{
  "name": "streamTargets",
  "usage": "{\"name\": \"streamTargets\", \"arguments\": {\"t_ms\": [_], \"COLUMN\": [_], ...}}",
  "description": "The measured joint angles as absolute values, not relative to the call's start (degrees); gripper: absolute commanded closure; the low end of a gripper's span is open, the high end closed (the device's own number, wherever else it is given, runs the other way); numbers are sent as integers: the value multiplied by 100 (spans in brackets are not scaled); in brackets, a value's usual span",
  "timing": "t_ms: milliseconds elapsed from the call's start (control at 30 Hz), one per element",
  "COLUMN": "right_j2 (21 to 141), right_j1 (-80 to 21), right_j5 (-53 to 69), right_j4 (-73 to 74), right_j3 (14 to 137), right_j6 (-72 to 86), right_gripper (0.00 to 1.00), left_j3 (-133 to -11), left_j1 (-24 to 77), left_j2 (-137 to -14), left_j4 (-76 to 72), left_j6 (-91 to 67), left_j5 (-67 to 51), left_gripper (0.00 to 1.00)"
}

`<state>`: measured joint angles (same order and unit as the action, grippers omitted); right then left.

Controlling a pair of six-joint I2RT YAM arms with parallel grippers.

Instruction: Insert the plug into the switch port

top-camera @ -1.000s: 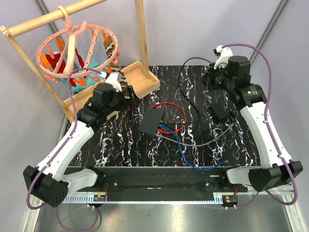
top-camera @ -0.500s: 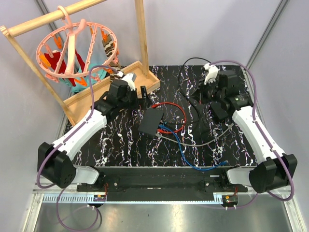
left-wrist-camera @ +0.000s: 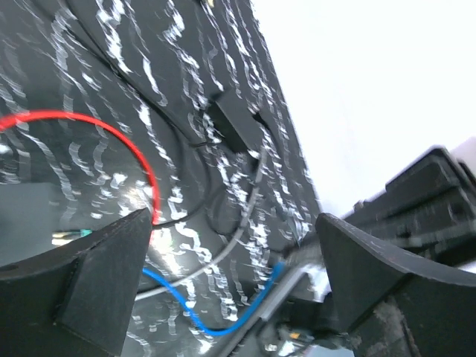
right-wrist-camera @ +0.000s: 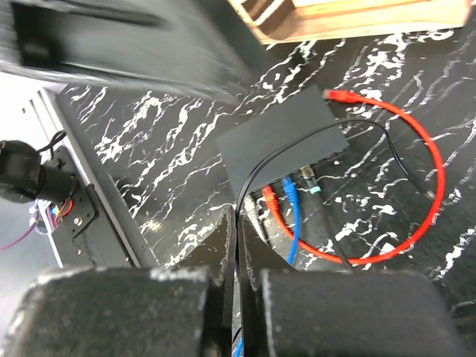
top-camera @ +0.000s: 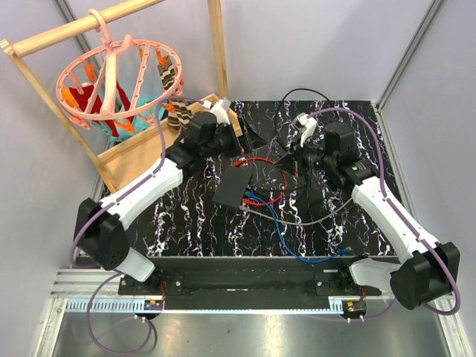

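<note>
The switch is a flat matte black box (top-camera: 232, 190) (right-wrist-camera: 282, 141) at mid-table, and its port edge faces right. Red (right-wrist-camera: 270, 198), blue (right-wrist-camera: 289, 190) and teal-banded (right-wrist-camera: 311, 181) plugs sit in that edge. A loose red plug (right-wrist-camera: 338, 95) (top-camera: 239, 161) lies by the box's far corner. My right gripper (top-camera: 285, 161) (right-wrist-camera: 239, 217) hovers right of the box, shut on a thin black cord (right-wrist-camera: 372, 125) that loops over the box. I cannot make out that cord's own plug. My left gripper (top-camera: 245, 132) (left-wrist-camera: 234, 256) hangs open and empty above the table behind the box.
Red (top-camera: 277, 172), blue (top-camera: 297, 251) and grey (top-camera: 297, 221) cables trail right and forward from the switch. A small black adapter block (left-wrist-camera: 232, 126) lies further right. A wooden tray (top-camera: 137, 151) and a rack holding a pink clip hanger (top-camera: 111, 74) stand at the back left.
Both arms have swung in toward the middle. The left gripper has moved right from the wooden tray to behind the switch. The right gripper has moved left and forward, still shut.
</note>
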<state>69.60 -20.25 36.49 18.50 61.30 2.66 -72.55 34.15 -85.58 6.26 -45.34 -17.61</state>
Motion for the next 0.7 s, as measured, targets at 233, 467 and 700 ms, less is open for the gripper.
{"name": "streamTargets", "arguments": {"t_ms": [233,467,700], "right_j2": [6938,6938,6941], "right_j1": [-2222,-2316,-2377], "right_j5": [3717,3712,3701], "right_j4": [1756,1737,1743], "right_j3": [6027,5977,5957], "right_j6": [239,187,158], "right_gripper": [100,100,77], "left_j3": [-7321,-7338,-7336], "left_j1": [3618,3732,3750], "left_j2": [-9098,-9190,-9198], "left_j4": [451,355,128], "left_j6": [-5070,-5321,-5253], "left_j5": [-2121,-2482,-2692], "left_gripper": [35,83,100]}}
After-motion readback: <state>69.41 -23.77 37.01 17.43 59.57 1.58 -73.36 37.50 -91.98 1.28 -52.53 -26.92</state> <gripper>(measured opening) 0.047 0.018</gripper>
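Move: The black cable, held by the right hand with its plug end free, is what the open left hand goes for. The stretch it will pinch lies about 7 cm right of the left hand, 1 cm back and 1 cm lower; from the right hand it is 3 cm ahead, 1 cm right and 2 cm up. From the left hand, the switch sits level fore-and-aft, 8 cm left and about 20 cm below; the red cable's loop is 2 cm ahead, 3 cm right, some 21 cm down. Rightward by about 5 cm, with some 3 cm back and a slight dip, the left hand comes in to the black cable just ahead of the right fingertips, turning about 10 degrees clockwise as it slows. Its wide-open fingers shut on the cable behind the plug. The right hand keeps its pinch and brings the cable a couple of centimetres left and back to meet it. ##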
